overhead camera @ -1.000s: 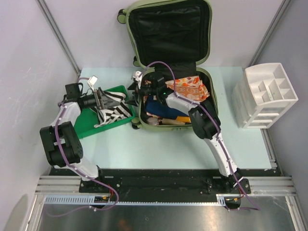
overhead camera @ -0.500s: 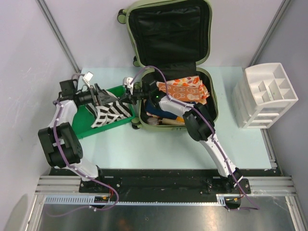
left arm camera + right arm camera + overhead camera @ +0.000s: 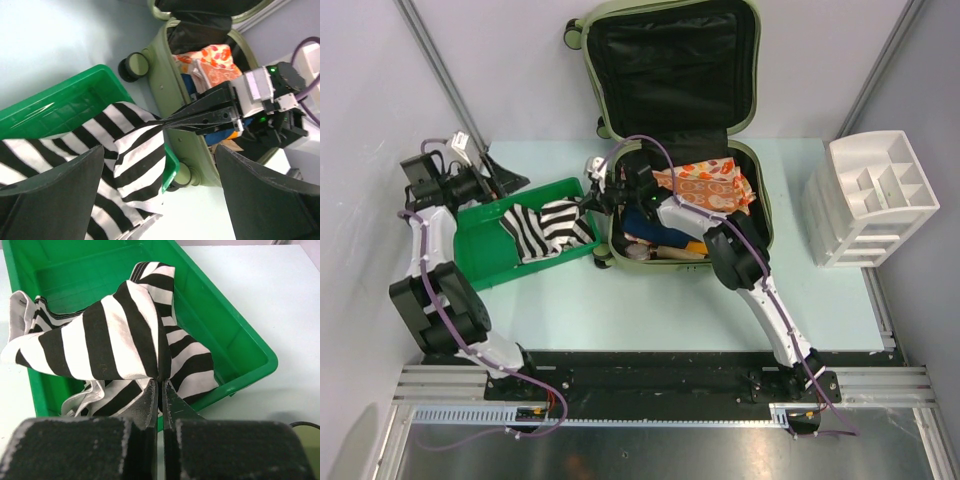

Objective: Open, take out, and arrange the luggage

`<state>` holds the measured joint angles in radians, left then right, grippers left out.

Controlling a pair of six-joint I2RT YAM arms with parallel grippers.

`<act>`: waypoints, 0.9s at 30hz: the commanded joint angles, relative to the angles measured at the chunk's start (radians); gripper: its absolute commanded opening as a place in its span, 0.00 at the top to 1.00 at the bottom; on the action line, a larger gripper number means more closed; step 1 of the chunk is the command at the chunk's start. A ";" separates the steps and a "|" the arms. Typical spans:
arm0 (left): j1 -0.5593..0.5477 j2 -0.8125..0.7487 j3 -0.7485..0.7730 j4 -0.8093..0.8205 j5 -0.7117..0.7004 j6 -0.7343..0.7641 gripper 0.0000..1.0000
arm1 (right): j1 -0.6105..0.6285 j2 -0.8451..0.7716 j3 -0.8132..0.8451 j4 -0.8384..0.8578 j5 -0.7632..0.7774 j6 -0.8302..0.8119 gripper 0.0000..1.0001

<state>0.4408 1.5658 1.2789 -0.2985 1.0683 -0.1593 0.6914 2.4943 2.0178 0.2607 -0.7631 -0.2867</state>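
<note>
The luggage (image 3: 672, 62) lies open at the table's back, its lid leaning upright and its lower half (image 3: 165, 75) full of items. A black-and-white striped cloth (image 3: 548, 228) lies in the green tray (image 3: 480, 255) to its left. My right gripper (image 3: 588, 203) reaches out over the luggage's left rim. In the right wrist view, the right gripper (image 3: 160, 385) is shut on a pinched fold of the striped cloth (image 3: 115, 335). My left gripper (image 3: 510, 180) hangs open at the tray's far left corner, apart from the cloth (image 3: 135, 150).
A white compartmented organizer (image 3: 875, 195) stands at the right edge. An orange patterned bag (image 3: 705, 180) tops the items in the luggage, above blue and yellow things. The luggage's black wheels (image 3: 131, 65) sit close to the tray's right wall (image 3: 240, 355).
The left gripper let go of the striped cloth and drew back to the left. The right gripper shut on the cloth's right end. The cloth sank into the tray.
</note>
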 commanded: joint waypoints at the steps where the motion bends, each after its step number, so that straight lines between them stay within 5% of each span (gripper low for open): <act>1: -0.007 -0.076 -0.018 0.058 -0.138 -0.028 0.06 | 0.029 -0.025 0.013 -0.017 0.041 -0.028 1.00; 7: -0.013 -0.072 -0.139 -0.008 -0.284 0.050 0.26 | 0.071 0.026 0.105 -0.075 0.191 -0.072 0.99; 8: -0.017 -0.064 -0.171 -0.013 -0.300 0.076 0.26 | 0.076 0.047 0.125 -0.086 0.247 -0.072 0.90; 9: -0.028 -0.064 -0.187 -0.016 -0.315 0.089 0.27 | 0.080 0.057 0.143 -0.101 0.267 -0.072 0.69; 12: -0.077 -0.044 -0.222 -0.019 -0.318 0.138 0.30 | 0.088 0.068 0.219 -0.167 0.304 -0.069 0.42; 15: -0.146 0.009 -0.234 -0.022 -0.355 0.182 0.34 | 0.085 0.005 0.208 -0.192 0.303 -0.055 0.30; 23: -0.220 0.226 -0.136 -0.022 -0.545 0.132 0.51 | 0.016 -0.215 0.073 -0.255 0.280 -0.022 0.15; 27: -0.202 0.301 -0.066 -0.027 -0.642 0.109 0.55 | -0.062 -0.317 0.027 -0.449 0.274 -0.064 0.13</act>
<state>0.2161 1.8297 1.1175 -0.3332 0.5701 -0.0387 0.7078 2.3451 2.0689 -0.0437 -0.4866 -0.3264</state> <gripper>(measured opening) 0.457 0.865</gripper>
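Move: The striped cloth lies mostly in the green tray, its middle about 6 cm to the right of the open left hand, level with it fore and aft, and some 21 cm below; the tray's middle is almost straight beneath that hand, about 23 cm down. From the right hand, still pinching the cloth's right end, the cloth's middle is about 8 cm left, 5 cm back and 8 cm lower, while the open suitcase's middle sits roughly 23 cm right and 1 cm ahead. The striped cloth is let go by the right hand, which carries its end some 3 cm left, opens wide, then backs off to the right and up towards the suitcase. Meanwhile the left hand comes down about 20 cm onto the cloth, swinging a little left and back, then right, tipping its fingers downward and closing them to about half, with the tips reaching the folds. ##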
